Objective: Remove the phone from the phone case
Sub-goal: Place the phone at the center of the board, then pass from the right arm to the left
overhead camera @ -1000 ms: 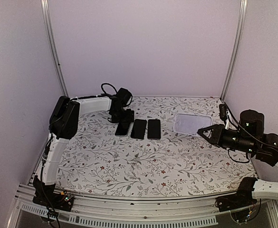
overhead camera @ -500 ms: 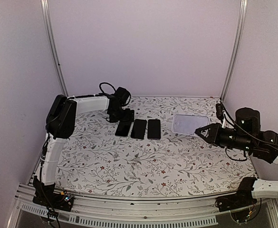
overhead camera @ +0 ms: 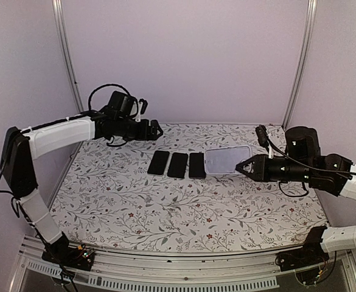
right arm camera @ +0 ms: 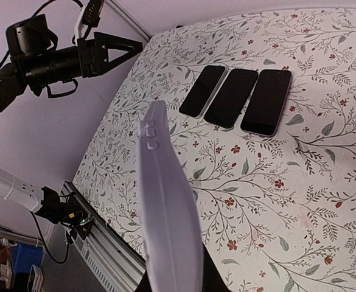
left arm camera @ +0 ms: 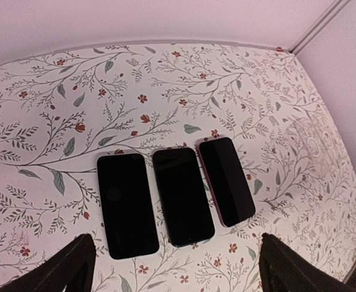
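Note:
Three black phones lie side by side on the floral table: left [overhead camera: 159, 162] [left arm camera: 126, 204], middle [overhead camera: 178, 164] [left arm camera: 182, 196], right [overhead camera: 196, 165] [left arm camera: 227, 180]. The phone case [overhead camera: 229, 160] [right arm camera: 165, 207], a pale clear shell, hangs just right of that row. My right gripper [overhead camera: 244, 166] is shut on its right edge. In the right wrist view the case is edge-on and hides the jaws. No black phone shows inside it. My left gripper [overhead camera: 156, 129] [left arm camera: 176, 243] is open, raised above and behind the phones, holding nothing.
The table's back wall and side walls close in the work area. Metal frame posts [overhead camera: 68, 61] stand at the back corners. The front rail [overhead camera: 178, 271] with the arm bases runs along the near edge. Floral cloth [overhead camera: 165, 207] lies in front of the phones.
My left arm has risen from the left phone and swung up and back, jaws wider. My right gripper has carried the case leftward, next to the row of phones.

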Controlling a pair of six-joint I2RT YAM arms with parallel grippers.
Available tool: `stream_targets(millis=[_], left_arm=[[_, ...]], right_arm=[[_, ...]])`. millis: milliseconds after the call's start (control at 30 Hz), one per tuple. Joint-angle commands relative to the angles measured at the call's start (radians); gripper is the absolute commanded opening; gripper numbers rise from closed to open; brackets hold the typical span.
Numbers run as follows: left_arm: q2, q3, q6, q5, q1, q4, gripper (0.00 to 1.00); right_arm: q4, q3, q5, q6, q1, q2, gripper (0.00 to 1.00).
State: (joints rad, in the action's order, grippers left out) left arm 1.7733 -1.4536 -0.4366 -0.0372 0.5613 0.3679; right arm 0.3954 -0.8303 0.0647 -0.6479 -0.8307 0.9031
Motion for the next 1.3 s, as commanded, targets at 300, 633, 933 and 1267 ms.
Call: stream_targets(millis=[300,633,933,1267], left_arm=[[-0.398,0.325,0.328,-0.183,0.162,-0.194,0.93],[-0.465,0.399,0.422,-0.143,0.326,-0.176,0.86],[-0.493,0.402,0.51,-0.047,0.489,-0.136,0.78],[-0.433,0.397,0.527,0.092,0.559,-0.108,0.65]], right_arm=[[0.06,-0.146,0.264,0.23,0.001,0.251,0.06],[0.146,-0.189,0.334,0.284,-0.01,0.337,0.05],[0.233,-0.286,0.368,0.31,-0.037,0.434,0.04],[0.263,-0.358,0.372,0.343,-0.091,0.493,0.03]])
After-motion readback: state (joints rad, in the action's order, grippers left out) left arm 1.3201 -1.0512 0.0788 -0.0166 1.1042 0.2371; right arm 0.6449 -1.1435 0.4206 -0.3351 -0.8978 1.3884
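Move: The phone case, held in the right gripper, has its middle about 19 cm back, 25 cm right and some 5 cm above the left hand. Of the three phones on the board, some 19 cm below the left hand, the left one lies 5 cm ahead and 1 cm right, the middle one 3 cm ahead and 10 cm right, the right one 3 cm ahead and 18 cm right. From the right hand, the case's middle is about 3 cm ahead and 6 cm left, roughly level. Bring the left gripper back about 25 cm and 10 cm to the right, rising over the first half and then sinking a little, away from the phones towards the case; swing it some 45 degrees clockwise and let the fingers narrow part-way. Meanwhile carry the case left and down with the right gripper, slightly back, keeping its hold and turning counter-clockwise to offer the free end. ##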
